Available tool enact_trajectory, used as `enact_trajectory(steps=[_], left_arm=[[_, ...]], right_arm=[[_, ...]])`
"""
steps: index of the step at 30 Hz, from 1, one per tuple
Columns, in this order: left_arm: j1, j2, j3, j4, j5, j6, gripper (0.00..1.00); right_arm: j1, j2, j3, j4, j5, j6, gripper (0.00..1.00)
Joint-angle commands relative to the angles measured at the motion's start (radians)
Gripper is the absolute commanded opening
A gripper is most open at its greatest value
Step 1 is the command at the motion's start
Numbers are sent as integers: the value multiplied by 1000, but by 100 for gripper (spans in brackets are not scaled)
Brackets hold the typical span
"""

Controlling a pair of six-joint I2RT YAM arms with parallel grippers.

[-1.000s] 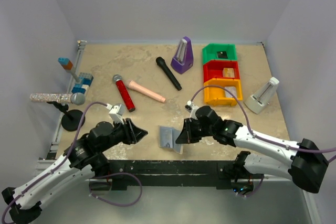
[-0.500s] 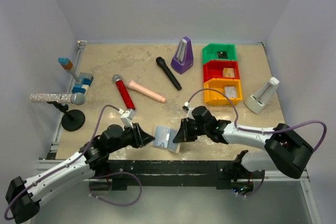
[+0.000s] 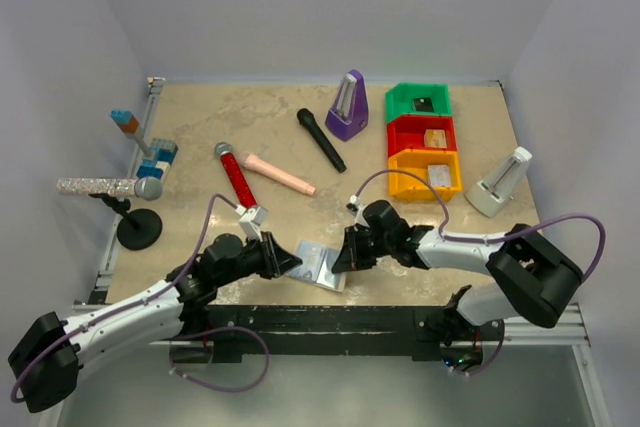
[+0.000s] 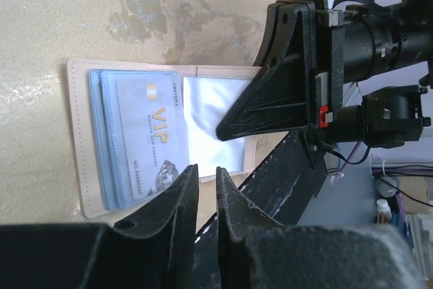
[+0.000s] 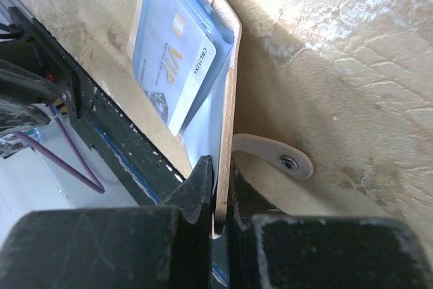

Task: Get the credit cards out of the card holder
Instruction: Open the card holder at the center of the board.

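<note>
The card holder (image 3: 316, 265) lies open near the table's front edge, light blue inside with tan edging (image 4: 76, 167). Pale blue credit cards sit in its left panel, the top one, printed VIP (image 4: 152, 137), slanting out of the pocket (image 5: 172, 72). My right gripper (image 3: 341, 256) is shut on the edge of the holder's right panel (image 5: 231, 99), holding it tilted up, with the snap tab (image 5: 274, 157) behind it. My left gripper (image 4: 205, 169) hovers at the cards' near corner with a narrow gap between its jaws and nothing in them (image 3: 292, 262).
Behind lie a red microphone (image 3: 236, 177), a pink cylinder (image 3: 280, 174) and a black microphone (image 3: 320, 139). A purple metronome (image 3: 347, 105), green, red and orange bins (image 3: 425, 175) and a white metronome (image 3: 500, 184) stand at the back right. A glitter microphone on a stand (image 3: 105, 187) is left.
My left gripper has moved right up to the card holder and its jaws have narrowed. The right gripper has kept its hold on the holder's panel while its arm came down.
</note>
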Motion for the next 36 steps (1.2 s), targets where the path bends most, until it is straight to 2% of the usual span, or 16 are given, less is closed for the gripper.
enact_trajectory(steps=[1, 9, 15, 19, 21, 28, 36], left_arm=[[-4, 28, -22, 68, -29, -4, 20], [-4, 46, -33, 80, -30, -6, 20], [-4, 31, -33, 69, -39, -4, 20], [-4, 39, -31, 68, -38, -3, 20], [-4, 39, -31, 68, -38, -3, 20], [-4, 48, -33, 83, -39, -4, 20], [-4, 57, -31, 94, -38, -4, 20]], right_arm=[[-15, 11, 80, -97, -13, -103, 0], [-21, 51, 172, -268, 19, -195, 1], [-21, 71, 201, -315, 35, -204, 22], [-21, 60, 215, -355, 59, -207, 40], [-21, 51, 219, -368, 69, -213, 45], [-20, 5, 252, -479, 142, -235, 60], [-21, -85, 310, -644, 256, -270, 67]])
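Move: The open card holder lies between the hands, its middle about 4 cm to the left of the right hand, level with it and 1 cm lower; the right fingers already pinch its right cover. From the left hand the holder's middle is some 5 cm to the right and 3 cm below, the VIP card about 2 cm right, 1 cm ahead. From the right hand, the pink microphone lies roughly 22 cm ahead and 13 cm left, the orange tray 22 cm ahead and 21 cm right. The left hand, fingers nearly shut, sinks about 2 cm onto the card side of the holder and then stays there. The right hand, still pinching the cover, first eases forward about 1 cm with a slight counter-clockwise turn, then opens its fingers wide to let go and draws some 4 cm off to the right, its fingertips tipping steeper down by roughly 20 degrees and rising a little at the end. ##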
